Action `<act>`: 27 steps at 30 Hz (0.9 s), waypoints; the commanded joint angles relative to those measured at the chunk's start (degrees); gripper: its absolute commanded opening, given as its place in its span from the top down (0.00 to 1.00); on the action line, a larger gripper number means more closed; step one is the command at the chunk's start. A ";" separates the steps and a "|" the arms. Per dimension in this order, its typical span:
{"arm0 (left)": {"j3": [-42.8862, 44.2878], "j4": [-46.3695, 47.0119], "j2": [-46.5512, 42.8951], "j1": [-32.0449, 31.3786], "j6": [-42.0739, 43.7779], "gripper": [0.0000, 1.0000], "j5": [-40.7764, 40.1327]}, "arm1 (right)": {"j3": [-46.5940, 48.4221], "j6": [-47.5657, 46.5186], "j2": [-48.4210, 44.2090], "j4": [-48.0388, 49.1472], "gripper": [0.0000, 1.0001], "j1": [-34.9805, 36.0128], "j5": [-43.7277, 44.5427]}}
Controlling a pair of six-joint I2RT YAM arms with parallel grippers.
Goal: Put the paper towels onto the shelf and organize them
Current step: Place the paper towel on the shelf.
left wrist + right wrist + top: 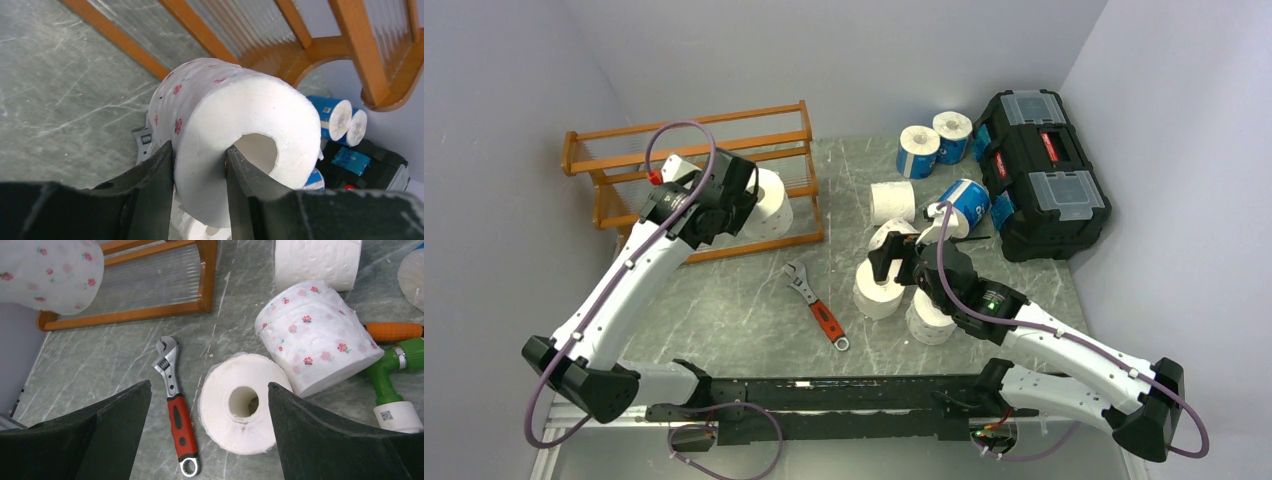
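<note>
My left gripper [200, 155] is shut on a paper towel roll with small red flowers [240, 115], one finger inside its hollow core and one against its outer side. It holds the roll [769, 205] in the air just in front of the orange-brown wooden shelf [694, 160]. My right gripper [209, 385] hangs open above a plain white roll standing on end [242, 402]. A flowered roll [315, 337] lies beside that one. Another white roll [892, 202] and three blue-wrapped rolls [917, 150] [952, 135] [967, 200] lie further back.
A red-handled adjustable wrench [816, 305] lies on the marble table between the arms. A black toolbox with red latches [1044, 170] stands at the back right. A green fitting [392, 370] and an orange handle [395, 331] lie beside the flowered roll.
</note>
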 commanded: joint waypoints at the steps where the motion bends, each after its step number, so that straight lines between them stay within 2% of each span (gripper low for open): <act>1: 4.41 3.82 2.48 1.52 -0.83 1.00 -0.64 | 1.45 0.48 -0.56 0.48 0.11 -0.19 1.59; 13: 7.64 7.80 8.15 3.60 0.90 1.00 1.69 | 2.14 -0.54 -0.06 0.32 0.11 -0.19 1.01; 27: 13.73 4.84 15.38 5.57 1.01 1.00 3.36 | 2.44 -1.32 0.29 0.14 0.11 -0.16 1.26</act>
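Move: The paper towel is still gripped in the left hand. The right-hand part of the shelf, where it is being taken, lies roughly 18 cm ahead of that hand, 5 cm to its right and 12 cm below. The wrench is on the table about 16 cm to the hand's right, 2 cm back and 27 cm down; the plain white roll lies some 18 cm ahead and 33 cm right, 23 cm down. From the right hand the shelf spot is about 24 cm ahead, 25 cm left and 6 cm below. Still pinching the rim of the paper towel, with one finger inside its hole, the left hand carries it about 7 cm forward, over and towards the right-hand part of the shelf. It drifts about a centimetre right and sinks slightly by the end, with the wrist hardly turning and the grip unchanged. ##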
